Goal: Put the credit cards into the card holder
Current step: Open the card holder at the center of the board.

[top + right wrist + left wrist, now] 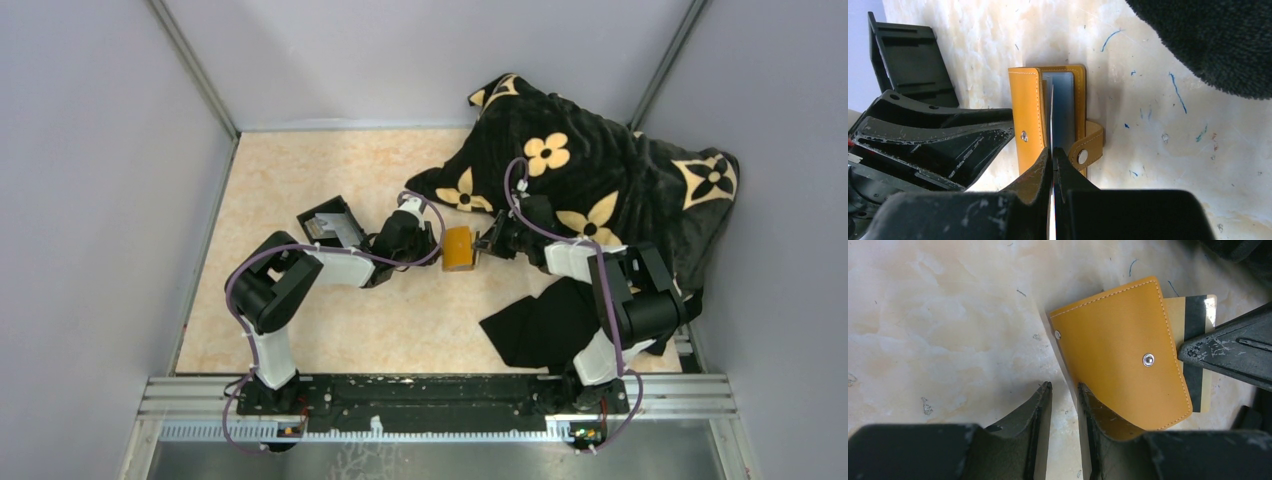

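Observation:
The orange-tan card holder (459, 248) lies between my two grippers at mid-table. In the left wrist view the card holder (1120, 357) has a golden-tan credit card (1193, 315) with a black stripe sticking out of its right side. My right gripper (1053, 152) is shut on that credit card (1052, 115), seen edge-on and entering the card holder (1029, 107) in front of a grey-blue card (1064, 110). My left gripper (1064, 389) is open with only table between its fingers. Its right finger (1098, 415) touches the holder's near corner from outside.
A black open box (330, 226) with something pale in it stands behind the left arm, and it shows again as the box (908, 65) in the right wrist view. A black flowered blanket (600, 180) fills the back right. A black cloth (535, 325) lies by the right arm.

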{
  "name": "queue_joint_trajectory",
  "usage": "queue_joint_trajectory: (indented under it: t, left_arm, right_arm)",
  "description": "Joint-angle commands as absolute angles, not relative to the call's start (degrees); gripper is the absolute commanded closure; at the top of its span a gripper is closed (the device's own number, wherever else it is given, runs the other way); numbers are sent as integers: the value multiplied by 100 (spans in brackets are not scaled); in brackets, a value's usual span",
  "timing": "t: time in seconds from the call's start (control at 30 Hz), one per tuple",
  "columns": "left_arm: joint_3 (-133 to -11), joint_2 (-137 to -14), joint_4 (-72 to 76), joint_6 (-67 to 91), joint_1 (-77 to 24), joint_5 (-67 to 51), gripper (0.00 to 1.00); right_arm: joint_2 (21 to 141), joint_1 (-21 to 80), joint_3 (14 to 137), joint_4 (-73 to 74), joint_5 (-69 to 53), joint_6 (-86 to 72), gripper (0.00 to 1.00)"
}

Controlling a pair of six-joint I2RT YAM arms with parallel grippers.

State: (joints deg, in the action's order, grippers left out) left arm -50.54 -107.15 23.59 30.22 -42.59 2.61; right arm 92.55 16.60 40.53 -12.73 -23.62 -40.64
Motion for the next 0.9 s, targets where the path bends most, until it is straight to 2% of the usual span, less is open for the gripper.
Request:
queue_joint_trajectory:
  t: [0.0, 0.3, 0.87]
  left_arm:
    - [-4795, -10928, 1608, 3012, -4289, 18, 67]
    - [-4727, -10913, 1722, 3033, -4287, -101, 67]
    - [-4756, -11053, 1966, 3117, -4281, -250, 67]
  right_arm:
    - [9366, 1829, 4197, -1746, -2517, -4079, 100]
    - [9415, 2060, 4504, -1701, -2591, -4016, 100]
    - [9389, 2745, 5149, -742, -1992, -3497, 100]
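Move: The card holder's middle lies about 4 cm to the left of my right hand, some 1 cm back and 3 cm below; that hand already grips a card on edge, tucked beside the cover. From my left hand, whose finger stands at the holder's left side, it is about 5 cm to the right, level ahead and 1 cm lower. Counted from my right hand, the black tray is roughly 33 cm left and 5 cm ahead, and the black cloth some 14 cm right and 19 cm back. With the card still pinched in my shut right fingers, I sweep about 5 cm left across the holder, slowly at first, then faster while rising some 2.5 cm, the card bearing on the inside of the cover to lever it up and over. The wrist turns roughly 10 degrees, mostly counter-clockwise. My left hand stays at the cover's left side, practically still. ##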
